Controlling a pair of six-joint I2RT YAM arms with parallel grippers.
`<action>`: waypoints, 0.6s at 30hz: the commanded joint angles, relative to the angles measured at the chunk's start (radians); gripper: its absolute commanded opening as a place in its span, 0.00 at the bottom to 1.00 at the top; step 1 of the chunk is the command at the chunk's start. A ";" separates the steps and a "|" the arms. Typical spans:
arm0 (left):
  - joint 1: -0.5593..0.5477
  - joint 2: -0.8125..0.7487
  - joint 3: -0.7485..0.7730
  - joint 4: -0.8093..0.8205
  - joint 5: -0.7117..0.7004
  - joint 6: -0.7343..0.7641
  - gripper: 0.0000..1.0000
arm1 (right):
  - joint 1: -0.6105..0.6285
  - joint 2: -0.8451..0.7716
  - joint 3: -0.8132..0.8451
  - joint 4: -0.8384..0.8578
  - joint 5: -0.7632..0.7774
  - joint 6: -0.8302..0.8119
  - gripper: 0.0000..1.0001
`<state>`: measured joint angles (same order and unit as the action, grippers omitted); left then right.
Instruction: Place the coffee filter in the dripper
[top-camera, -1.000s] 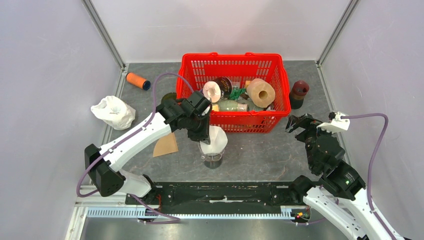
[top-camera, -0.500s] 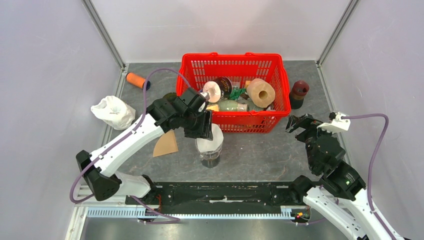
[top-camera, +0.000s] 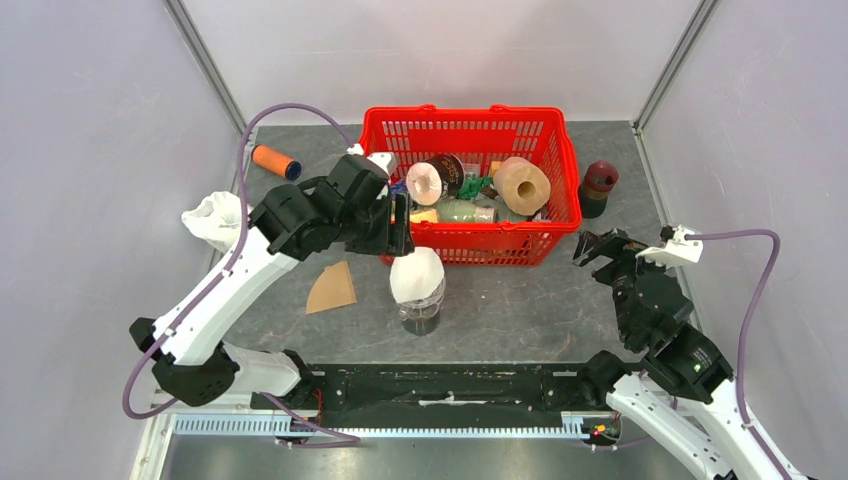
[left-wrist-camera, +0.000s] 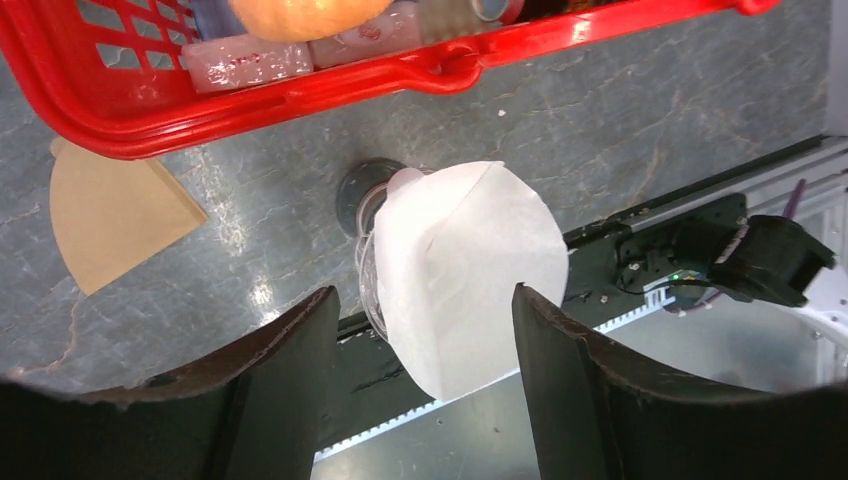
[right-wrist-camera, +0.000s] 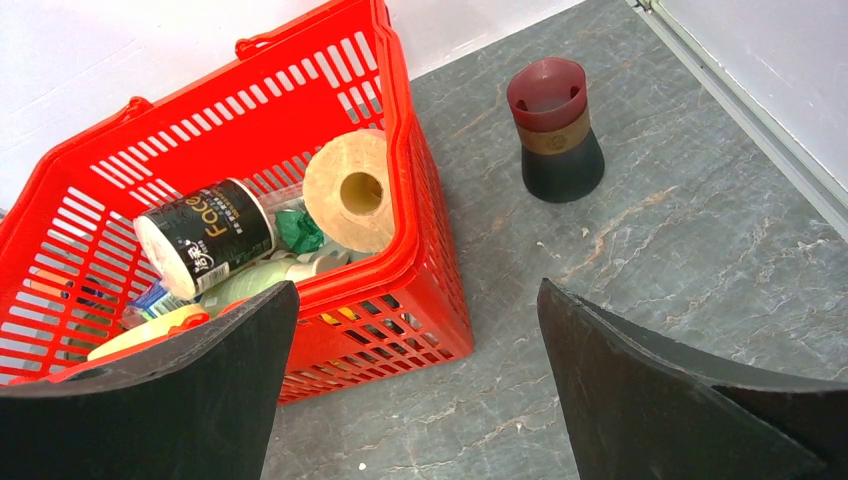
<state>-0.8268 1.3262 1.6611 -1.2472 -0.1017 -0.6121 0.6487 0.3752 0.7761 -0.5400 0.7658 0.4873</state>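
Observation:
The white coffee filter (top-camera: 417, 275) stands in the clear glass dripper (top-camera: 420, 316) in front of the basket, its top sticking well above the rim. My left gripper (top-camera: 398, 228) hovers just behind and above it, open, touching nothing. In the left wrist view the filter (left-wrist-camera: 465, 270) shows between and beyond the two spread fingers (left-wrist-camera: 290, 380), with the dripper's glass rim (left-wrist-camera: 368, 290) at its left and the left gripper (left-wrist-camera: 422, 300) holding nothing. My right gripper (top-camera: 598, 247) stays at the right of the table, open and empty (right-wrist-camera: 418, 290).
A red basket (top-camera: 470, 246) full of items stands behind the dripper. A brown paper filter (top-camera: 332, 288) lies flat left of it. A dark red and black vessel (top-camera: 598, 188) stands right of the basket. An orange roll (top-camera: 275, 161) and a white bag (top-camera: 225, 222) lie at the left.
My left gripper has opened, let go of the white filter and pulled up and back toward the basket. The filter stays in the dripper. The right arm has not moved.

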 joint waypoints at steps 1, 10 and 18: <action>-0.003 -0.016 0.022 0.035 0.060 0.042 0.68 | 0.000 -0.019 0.002 0.007 0.035 -0.011 0.97; -0.107 0.070 -0.047 0.037 0.117 0.045 0.29 | 0.000 -0.027 -0.008 -0.008 0.061 -0.012 0.97; -0.162 0.100 -0.142 0.080 0.013 -0.004 0.17 | 0.000 -0.032 -0.012 -0.013 0.064 -0.011 0.97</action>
<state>-0.9691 1.4273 1.5448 -1.2175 -0.0444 -0.5972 0.6487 0.3531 0.7734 -0.5560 0.7967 0.4847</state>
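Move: The white coffee filter, already standing in the dripper, lies about 4 cm back and 4 cm to the right of the empty left hand, some 11 cm below it. The carafe under it is in the same line but roughly 22 cm down; the brown filter lies on the table 19 cm to the hand's left and 4 cm ahead. The red basket's middle is about 22 cm ahead and 16 cm right, 20 cm below. From the right hand the white filter lies some 38 cm left, 5 cm back and 12 cm lower. After a rise of barely 1 cm, the left hand turns down onto the white filter in the dripper, ending about 6 cm lower and some 4 cm each back and to the right, over the filter's opening. On the way its empty fingers close from wide to nearly shut and the wrist turns about 10 degrees clockwise while the fingers tip steeper downward, bringing the narrowed tips close above the paper, where contact can't be made out. ##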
